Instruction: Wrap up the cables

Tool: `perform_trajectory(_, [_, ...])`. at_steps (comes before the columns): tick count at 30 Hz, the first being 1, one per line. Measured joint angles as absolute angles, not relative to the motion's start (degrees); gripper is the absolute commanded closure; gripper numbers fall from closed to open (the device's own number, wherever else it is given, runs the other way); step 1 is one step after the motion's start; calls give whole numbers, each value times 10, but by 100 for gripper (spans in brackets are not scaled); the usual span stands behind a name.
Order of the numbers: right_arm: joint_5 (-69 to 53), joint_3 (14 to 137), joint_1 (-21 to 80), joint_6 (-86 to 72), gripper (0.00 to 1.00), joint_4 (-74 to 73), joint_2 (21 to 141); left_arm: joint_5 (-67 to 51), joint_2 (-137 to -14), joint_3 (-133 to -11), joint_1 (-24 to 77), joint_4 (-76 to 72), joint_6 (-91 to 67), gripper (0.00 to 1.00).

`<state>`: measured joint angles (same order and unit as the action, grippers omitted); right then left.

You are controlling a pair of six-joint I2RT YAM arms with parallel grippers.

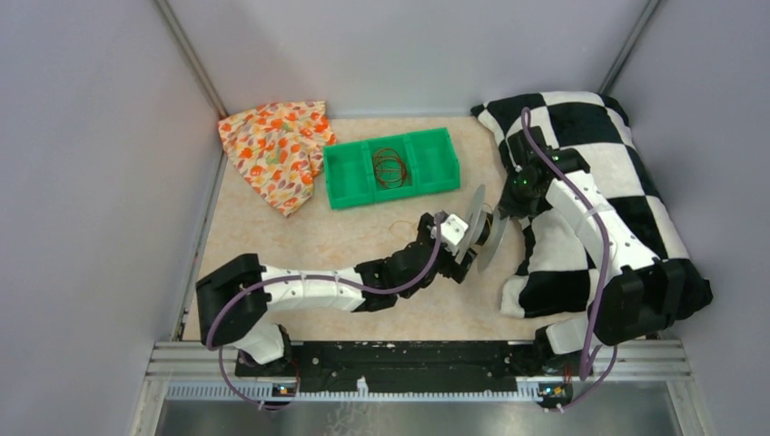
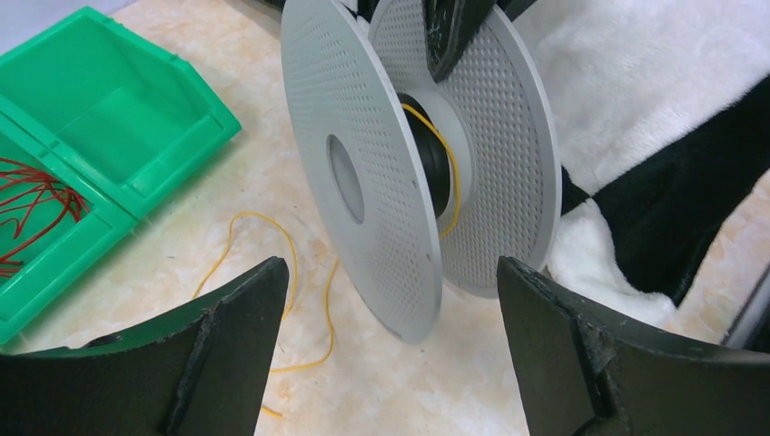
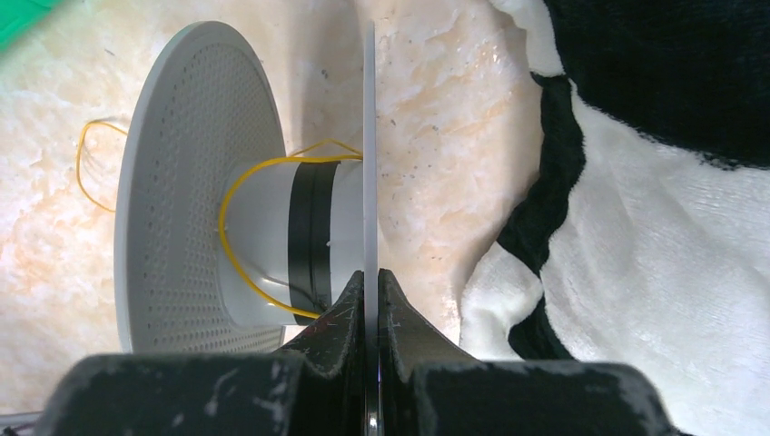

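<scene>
A grey perforated spool (image 1: 478,229) is held up off the table, tilted, by my right gripper. My right gripper (image 1: 505,211) is shut on the rim of its thin flange (image 3: 370,136), jaws pinched on either side at the gripper's point (image 3: 370,278). A thin yellow cable (image 3: 227,209) runs loosely round the hub and trails off in loops on the table (image 2: 313,300), also seen from above (image 1: 399,224). My left gripper (image 2: 390,272) is open and empty, its jaws wide apart just short of the spool's near flange (image 2: 363,163); from above it sits left of the spool (image 1: 459,259).
A green three-part bin (image 1: 347,173) stands at the back, red wire loops (image 1: 389,165) in its middle compartment; its corner shows in the left wrist view (image 2: 109,118). An orange floral cloth (image 1: 277,150) lies back left. A black-and-white checkered blanket (image 1: 626,182) fills the right side.
</scene>
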<state>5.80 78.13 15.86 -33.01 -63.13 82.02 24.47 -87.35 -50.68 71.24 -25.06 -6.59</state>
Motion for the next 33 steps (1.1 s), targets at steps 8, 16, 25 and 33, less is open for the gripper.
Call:
perform_trajectory(8, [31, 781, 153, -337, 100, -631, 825, 284, -937, -512, 714, -297, -42, 27])
perform_trajectory(16, [22, 781, 152, -337, 100, -631, 825, 311, -959, -535, 714, -299, -46, 45])
perform_trajectory(25, [13, 781, 152, -346, 100, -628, 826, 340, -978, -574, 717, -277, -69, 94])
perform_trajectory(33, [-1, 781, 148, -357, 47, -631, 826, 374, -1004, -660, 715, -142, -113, 100])
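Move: The spool stands on edge in the right hand's grip. Its middle lies about 6 cm ahead, 4 cm right and 6 cm below the open left hand, its left flange nearest. From the left hand, the loose yellow cable is roughly 12 cm left, 7 ahead, the green box 14 left, 21 ahead. From the right hand, the spool's middle is about 4 cm left, 7 below; the checkered cushion some 16 cm right, level. Left hand eases 4 cm forward-right, dipping slightly, and pinches the spool's left flange; right fingers begin releasing the right. ##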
